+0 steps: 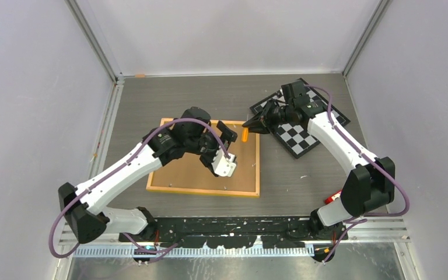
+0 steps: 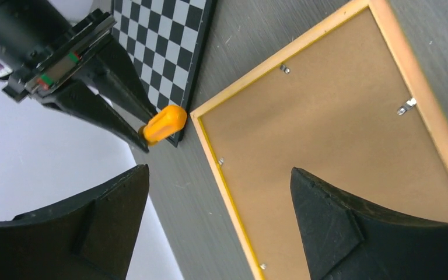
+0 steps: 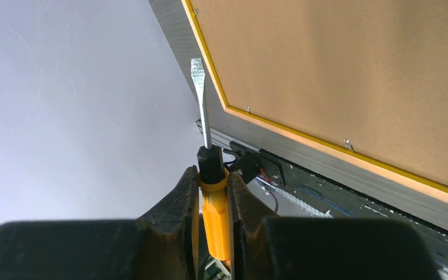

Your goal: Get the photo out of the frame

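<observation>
The yellow-orange frame (image 1: 186, 175) lies face down on the table, its brown cork-like back (image 2: 326, 116) up, with small metal clips (image 2: 406, 106) along the rim. The photo is hidden under the backing. My left gripper (image 1: 230, 140) hovers open over the frame's far right part; in the left wrist view its jaws (image 2: 219, 198) straddle the frame's edge, with nothing between them. My right gripper (image 1: 255, 124) is shut on the orange handle of a screwdriver (image 3: 214, 198), just off the frame's far right corner. The flat blade (image 3: 198, 87) points past the frame's edge (image 3: 338, 76).
A black-and-white checkerboard (image 1: 303, 137) lies at the back right under the right arm, also in the left wrist view as a checkerboard (image 2: 163, 35). Grey walls close in the table on three sides. A small red thing (image 1: 332, 199) sits by the right arm's base.
</observation>
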Controlling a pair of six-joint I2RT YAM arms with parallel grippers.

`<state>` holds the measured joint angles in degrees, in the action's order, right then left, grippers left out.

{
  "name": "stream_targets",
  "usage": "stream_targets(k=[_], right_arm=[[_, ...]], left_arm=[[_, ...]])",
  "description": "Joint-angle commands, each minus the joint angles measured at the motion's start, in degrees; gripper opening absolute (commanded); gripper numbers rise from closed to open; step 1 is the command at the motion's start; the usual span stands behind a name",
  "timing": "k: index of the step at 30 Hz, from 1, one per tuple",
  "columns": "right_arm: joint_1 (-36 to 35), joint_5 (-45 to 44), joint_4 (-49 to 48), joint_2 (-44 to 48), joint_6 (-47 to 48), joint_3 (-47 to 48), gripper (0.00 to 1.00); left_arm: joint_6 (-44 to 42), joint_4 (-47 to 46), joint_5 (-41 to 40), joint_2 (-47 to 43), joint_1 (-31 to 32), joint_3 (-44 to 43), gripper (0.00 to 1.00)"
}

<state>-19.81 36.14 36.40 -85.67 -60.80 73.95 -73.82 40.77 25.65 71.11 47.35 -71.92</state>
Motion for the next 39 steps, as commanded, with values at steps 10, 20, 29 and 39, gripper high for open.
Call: stream_targets(k=[10,20,29,39], right_arm=[[-1.7,1.82,-2.67,-1.35,-6.38,-2.95,0.0],[-1.72,2.85,-3.14,-2.13,-7.17,-2.94,0.01],[-2.12,2.71,-3.38,-1.54,-7.64,-2.8,0.0],[-2.11,3.11,-3.71,-1.22,-7.8,-3.53,0.01]], left_arm=[[-13.24,-13.71,-4.65,6.81,3.15,-0.36,0.81],[-17.63,-13.21,-5.43,7.79,5.06,1.4,0.68],[-19.26,-14.25,-11.45,10.65,6.93,1.44,0.55],[-21.35,-17.29,-17.93,13.07,6.96,1.43,0.42]])
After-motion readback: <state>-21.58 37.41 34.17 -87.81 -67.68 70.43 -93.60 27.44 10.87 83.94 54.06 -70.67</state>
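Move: Some 6 cm ahead of the open left hand, 6 cm to its right and about 3 cm lower hangs the screwdriver handle, already held by the right hand. From the right hand, the handle's free end lies roughly 3 cm back, 1 cm left and 2 cm down. The backing board of the frame lies about 24 cm below the left hand, its middle 6 cm ahead and 9 cm left; the chessboard is some 24 cm ahead, 29 cm right, equally low. Closing in on the screwdriver handle, the left hand works about 6 cm right, 5 cm forward and 4 cm down, rolling some 20 degrees while its fingers narrow from nearly wide open to under half, one on each side of the handle end. The right hand keeps its grip and sinks about 2.5 cm early on, tilting slightly, then holds the tool out steadily. ##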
